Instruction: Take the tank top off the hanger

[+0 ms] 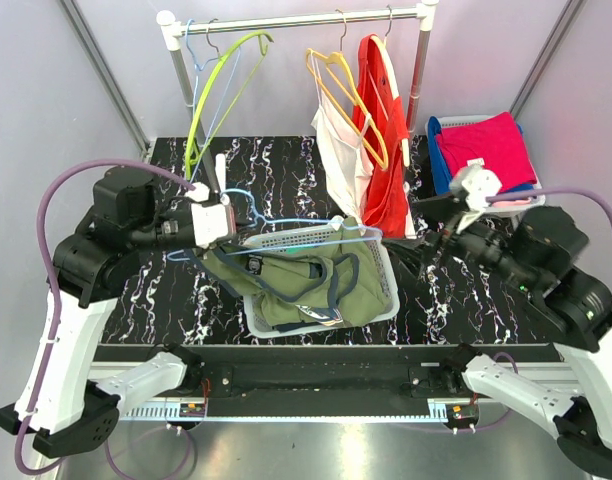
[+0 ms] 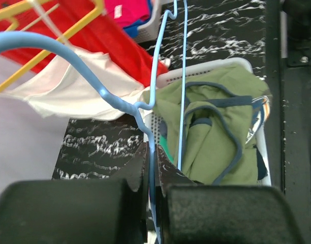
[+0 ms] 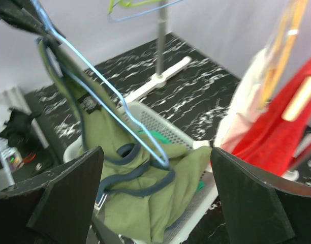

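An olive green tank top (image 1: 316, 285) with navy trim lies bunched in a white basket (image 1: 386, 262) at the table's middle. Its upper part still reaches up to a light blue hanger (image 1: 306, 225) near my left gripper (image 1: 214, 226). In the left wrist view that gripper (image 2: 153, 165) is shut on the hanger (image 2: 183, 76) wire, above the tank top (image 2: 216, 137). My right gripper (image 1: 428, 240) hovers just right of the basket. In its own view the right gripper (image 3: 155, 157) is open and holds nothing. It faces the hanger (image 3: 94, 76) and tank top (image 3: 140, 203), and the hanger's far end meets a navy strap.
A clothes rail (image 1: 296, 20) stands at the back. It carries bare green and blue hangers (image 1: 221, 80), a yellow hanger with a white garment (image 1: 338, 140) and a red garment (image 1: 388, 150). A basket of folded red and blue clothes (image 1: 486, 148) sits at the back right.
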`<action>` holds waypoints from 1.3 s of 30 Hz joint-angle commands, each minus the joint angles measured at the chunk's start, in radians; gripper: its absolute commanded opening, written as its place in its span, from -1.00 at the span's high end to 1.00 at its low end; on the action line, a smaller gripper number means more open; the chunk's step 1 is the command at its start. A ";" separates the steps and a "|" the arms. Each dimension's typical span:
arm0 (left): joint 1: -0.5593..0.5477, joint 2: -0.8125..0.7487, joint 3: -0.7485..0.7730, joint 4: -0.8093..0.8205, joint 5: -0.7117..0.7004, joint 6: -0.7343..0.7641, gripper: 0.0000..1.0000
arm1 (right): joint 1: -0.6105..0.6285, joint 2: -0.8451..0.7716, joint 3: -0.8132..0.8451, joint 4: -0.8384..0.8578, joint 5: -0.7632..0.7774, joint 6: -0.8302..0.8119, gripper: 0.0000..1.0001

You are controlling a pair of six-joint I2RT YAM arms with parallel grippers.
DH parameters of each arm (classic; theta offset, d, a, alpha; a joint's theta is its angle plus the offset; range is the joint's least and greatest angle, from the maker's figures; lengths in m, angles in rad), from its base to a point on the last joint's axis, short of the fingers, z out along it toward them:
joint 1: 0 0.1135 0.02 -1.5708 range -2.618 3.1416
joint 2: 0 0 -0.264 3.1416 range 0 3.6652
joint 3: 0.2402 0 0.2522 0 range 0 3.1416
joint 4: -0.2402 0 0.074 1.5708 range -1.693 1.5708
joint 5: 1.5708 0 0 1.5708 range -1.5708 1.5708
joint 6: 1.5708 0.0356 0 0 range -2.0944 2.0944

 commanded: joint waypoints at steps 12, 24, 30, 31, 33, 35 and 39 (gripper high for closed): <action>-0.016 0.009 0.000 -0.029 0.242 0.080 1.00 | 0.000 0.140 0.076 0.025 -0.469 -0.060 -0.65; -0.018 0.054 0.052 -0.029 0.268 0.053 1.00 | -0.001 0.183 0.064 -0.048 -0.523 -0.095 -0.59; -0.019 0.084 0.086 -0.006 0.300 0.011 1.00 | -0.001 0.203 0.041 -0.023 -0.540 -0.086 -0.59; -0.021 0.087 0.087 -0.004 0.301 0.010 1.00 | 0.000 0.208 0.035 -0.015 -0.541 -0.085 -0.59; -0.022 0.094 0.093 -0.001 0.305 0.002 1.00 | 0.000 0.211 0.032 -0.008 -0.544 -0.082 -0.57; -0.024 0.101 0.098 -0.001 0.308 0.001 1.00 | 0.000 0.214 0.027 -0.002 -0.543 -0.079 -0.51; -0.027 0.101 0.101 0.001 0.311 -0.007 1.00 | 0.000 0.218 0.026 0.002 -0.538 -0.088 -0.20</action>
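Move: The blue hanger, its near part still pinched by the left hand, sticks out across the gap: its free end is about 4 cm to the right hand's left, 2 cm back and 4 cm below. From that hand the tank top, slumped over the basket, lies some 18 cm left, 3 cm ahead and 20 cm down; the white camisole hangs roughly 28 cm ahead, 8 cm left and 10 cm lower. From the left hand the free end is about 24 cm right, level ahead and 3 cm below. Open right hand reaches some 8 cm left and down around the hanger's free end, which left brings closer. ##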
